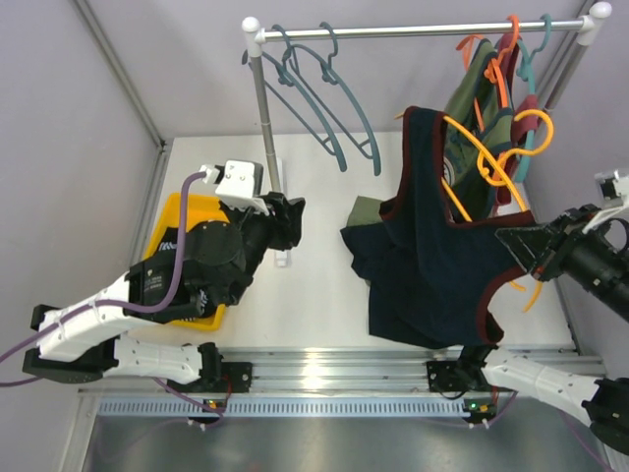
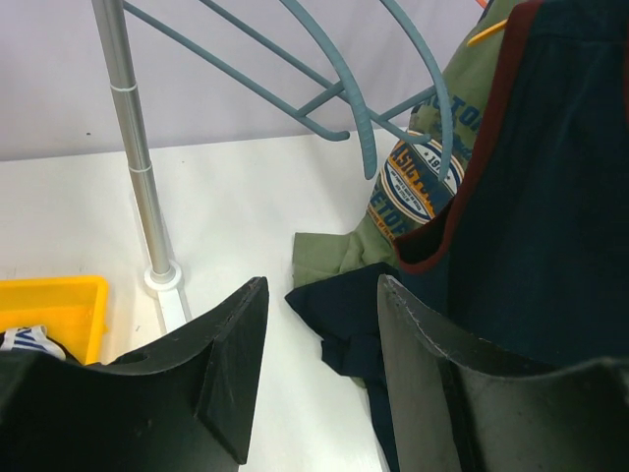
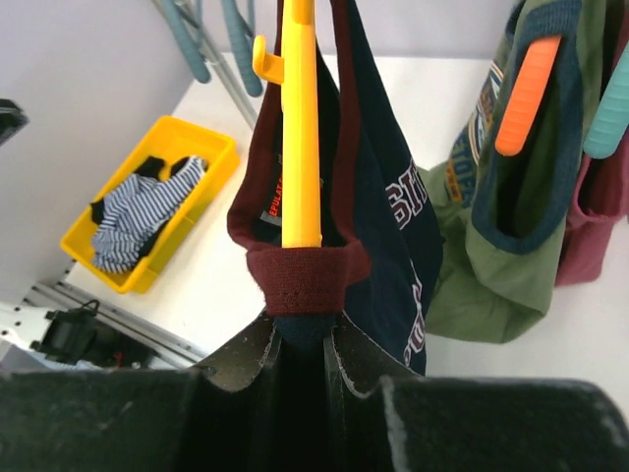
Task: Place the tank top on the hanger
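Note:
The navy tank top [image 1: 432, 256] with maroon trim hangs in front of the rack, its hem bunched on the table. The yellow-orange hanger [image 1: 488, 162] runs through it, hook up near the rail. My right gripper [image 1: 523, 252] is shut on the tank top's maroon shoulder strap [image 3: 305, 267], which wraps over the end of the hanger [image 3: 300, 128]. Navy cloth fills the gap between its fingers [image 3: 254, 359]. My left gripper [image 1: 287, 222] stands open and empty left of the tank top [image 2: 550, 197]. Between its fingers [image 2: 224, 359] bare table and part of the navy hem show.
A yellow bin [image 1: 175, 210] holding a striped garment [image 3: 138, 218] sits at the left. The rack rail [image 1: 413, 29] and its pole [image 2: 138, 167] carry blue-grey hangers [image 1: 324, 108]. An olive printed top [image 1: 482, 98] on an orange hanger [image 1: 501, 69] hangs behind the tank top.

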`<act>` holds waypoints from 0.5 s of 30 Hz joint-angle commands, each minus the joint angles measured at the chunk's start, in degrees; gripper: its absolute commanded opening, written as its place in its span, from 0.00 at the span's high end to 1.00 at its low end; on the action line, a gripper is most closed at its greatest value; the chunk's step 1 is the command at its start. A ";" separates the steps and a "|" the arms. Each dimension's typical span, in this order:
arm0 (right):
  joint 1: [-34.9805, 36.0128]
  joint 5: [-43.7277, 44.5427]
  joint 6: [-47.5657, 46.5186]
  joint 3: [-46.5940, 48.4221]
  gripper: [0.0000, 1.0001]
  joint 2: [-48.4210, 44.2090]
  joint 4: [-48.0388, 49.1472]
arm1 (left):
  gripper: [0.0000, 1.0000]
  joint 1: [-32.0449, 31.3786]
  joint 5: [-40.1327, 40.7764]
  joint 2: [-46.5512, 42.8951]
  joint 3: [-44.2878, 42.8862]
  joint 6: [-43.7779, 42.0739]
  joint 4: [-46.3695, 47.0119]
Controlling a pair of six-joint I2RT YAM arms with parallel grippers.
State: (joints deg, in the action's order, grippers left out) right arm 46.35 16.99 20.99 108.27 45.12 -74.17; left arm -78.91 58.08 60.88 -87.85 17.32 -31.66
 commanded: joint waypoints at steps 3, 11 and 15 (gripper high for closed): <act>0.15 7.17 1.07 -2.27 1.00 4.35 6.93 | 0.47 -0.19 -0.08 -0.50 0.23 0.70 -0.60; 0.06 10.86 -1.04 -3.33 1.00 13.14 12.29 | 0.47 -0.19 -0.16 -0.50 0.67 0.70 -0.51; -2.04 10.52 -3.23 -0.08 1.00 18.75 14.75 | 0.47 -0.10 -0.16 -0.85 1.28 0.78 -0.42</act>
State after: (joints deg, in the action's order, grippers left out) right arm 45.87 25.43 20.10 104.12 61.60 -67.07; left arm -78.91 57.91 60.88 -87.20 17.89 -31.77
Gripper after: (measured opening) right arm 0.130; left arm 0.534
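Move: Some 35 cm ahead of the right hand, 12 cm to its left and 5 cm above it is the free stretch of rail for the yellow hanger it holds with the tank top. The blue hangers are about 31 cm ahead and 28 cm left; the orange hangers are roughly 31 cm ahead and 2 cm right, both sets slightly below hand height. From the left hand that rail stretch lies about 28 cm ahead, 20 cm right and 5 cm up. Carrying the yellow hanger with the tank top on it, the right hand swings in towards the free stretch of rail between the blue and orange hangers: about 10 cm forward and 6 cm left, gathering speed, while sinking some 4 cm. Its wrist turns roughly 15 degrees, the left side dropping, with a little clockwise turn and downward tip. The fingers keep their pinch on the hanger's near end through the shoulder cloth. ##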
